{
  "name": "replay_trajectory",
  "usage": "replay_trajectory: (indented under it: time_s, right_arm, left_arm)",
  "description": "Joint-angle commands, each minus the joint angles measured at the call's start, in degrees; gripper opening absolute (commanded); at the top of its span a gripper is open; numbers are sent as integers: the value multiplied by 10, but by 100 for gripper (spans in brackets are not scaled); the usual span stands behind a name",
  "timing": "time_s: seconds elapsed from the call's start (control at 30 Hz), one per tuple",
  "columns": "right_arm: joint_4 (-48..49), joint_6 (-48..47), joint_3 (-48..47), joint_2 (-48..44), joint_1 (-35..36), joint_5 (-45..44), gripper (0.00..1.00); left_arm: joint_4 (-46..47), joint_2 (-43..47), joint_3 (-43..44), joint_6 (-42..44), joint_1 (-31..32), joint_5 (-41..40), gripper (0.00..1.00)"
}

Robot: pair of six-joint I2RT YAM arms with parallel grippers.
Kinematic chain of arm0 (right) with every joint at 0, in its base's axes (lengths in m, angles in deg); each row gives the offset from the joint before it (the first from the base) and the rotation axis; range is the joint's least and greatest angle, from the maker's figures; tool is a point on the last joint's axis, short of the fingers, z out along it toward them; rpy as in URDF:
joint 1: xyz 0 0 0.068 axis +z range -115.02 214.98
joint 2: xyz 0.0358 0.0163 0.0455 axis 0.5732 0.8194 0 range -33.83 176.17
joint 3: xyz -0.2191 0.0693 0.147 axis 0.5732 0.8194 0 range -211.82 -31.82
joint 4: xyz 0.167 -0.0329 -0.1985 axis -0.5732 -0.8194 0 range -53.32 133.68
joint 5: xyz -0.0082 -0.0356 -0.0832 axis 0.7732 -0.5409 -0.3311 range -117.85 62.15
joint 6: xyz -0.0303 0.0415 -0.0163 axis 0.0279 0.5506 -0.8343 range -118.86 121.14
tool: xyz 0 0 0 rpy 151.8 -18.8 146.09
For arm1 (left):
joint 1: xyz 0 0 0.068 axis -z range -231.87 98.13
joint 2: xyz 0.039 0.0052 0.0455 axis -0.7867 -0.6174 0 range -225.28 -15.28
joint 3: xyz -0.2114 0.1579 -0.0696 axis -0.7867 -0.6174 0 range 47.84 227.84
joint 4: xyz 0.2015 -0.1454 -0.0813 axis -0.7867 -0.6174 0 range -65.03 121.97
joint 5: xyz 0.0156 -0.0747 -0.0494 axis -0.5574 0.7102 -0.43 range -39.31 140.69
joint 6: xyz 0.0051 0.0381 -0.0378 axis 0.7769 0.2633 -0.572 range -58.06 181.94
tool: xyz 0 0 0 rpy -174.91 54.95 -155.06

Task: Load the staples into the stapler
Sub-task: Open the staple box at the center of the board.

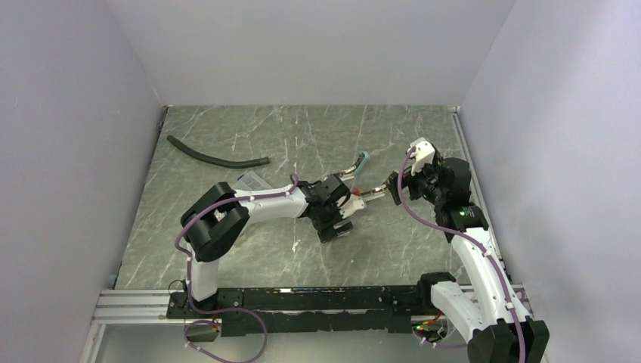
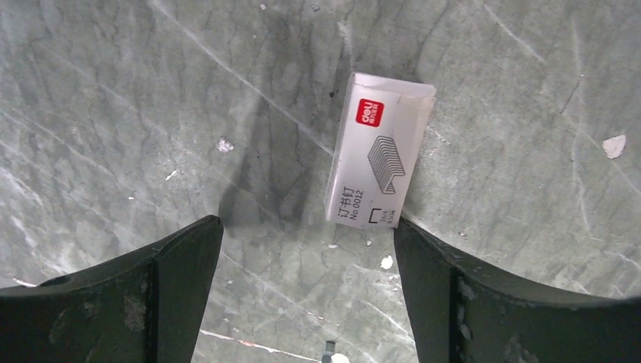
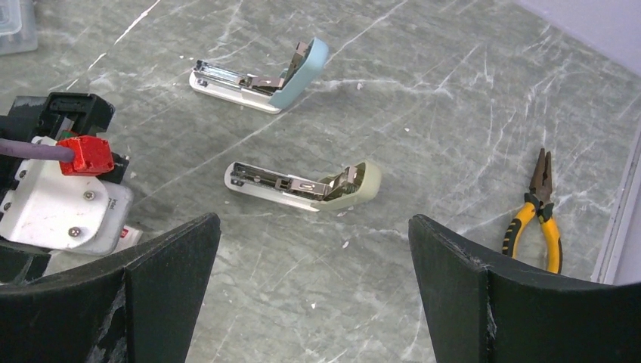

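The staples are a small white box with a red mark (image 2: 382, 162), lying flat on the table just beyond my left gripper's fingertips; its near corner is by the right finger (image 2: 423, 265). My left gripper (image 2: 306, 234) is open and holds nothing; from above it (image 1: 336, 223) points down at mid-table. Two staplers lie hinged open: a blue one (image 3: 257, 76) (image 1: 363, 159) farther off and a beige one (image 3: 302, 185) (image 1: 370, 198) nearer. My right gripper (image 3: 314, 227) (image 1: 391, 189) hangs open and empty, short of the beige stapler.
Yellow-handled pliers (image 3: 540, 208) lie at the right, by the table's rail. A clear plastic case (image 1: 253, 181) sits behind the left arm, and a black hose (image 1: 215, 157) lies at the back left. The left wrist (image 3: 60, 189) stands close to my right gripper's left finger.
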Motion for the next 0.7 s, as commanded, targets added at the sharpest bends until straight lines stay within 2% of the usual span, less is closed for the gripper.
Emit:
replay_trajectory:
  time_s: [0.0, 0.17, 0.37, 0.47, 0.67]
  right_arm:
    - [12, -3, -12, -3, -2, 15, 100]
    - [9, -2, -13, -1, -1, 16, 100]
    - [8, -3, -13, -3, -2, 18, 100]
    - [8, -1, -14, -1, -1, 20, 100]
    - [16, 24, -18, 15, -1, 35, 100]
  left_arm:
    - [11, 0, -4, 10, 1, 47, 88]
    - [33, -6, -5, 10, 3, 77, 84]
    - [57, -14, -14, 15, 3, 79, 74]
    - [66, -12, -23, 21, 3, 79, 64]
    - [92, 21, -55, 41, 1, 64, 34]
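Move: The staple box lies flat just beyond the left hand's open, down-pointing fingertips, its middle about 4 cm to the hand's right, 1 cm back and 1 cm below. The opened green stapler is roughly 11 cm ahead of the hand and 9 cm to its right; the opened blue stapler is some 19 cm ahead and 5 cm right, both on the table. From the right hand, the staple box is about 12 cm left, 8 cm back and 19 cm down. The left fingers pinch the near, left-hand end of the staple box, one on each long side, narrowing from nearly wide open to under half. Keeping low and level, the hand first eases back about 1 cm, then goes right and returns forward, ending about 2.5 cm to the right while the wrist tips the fingertips slightly rightwards. ##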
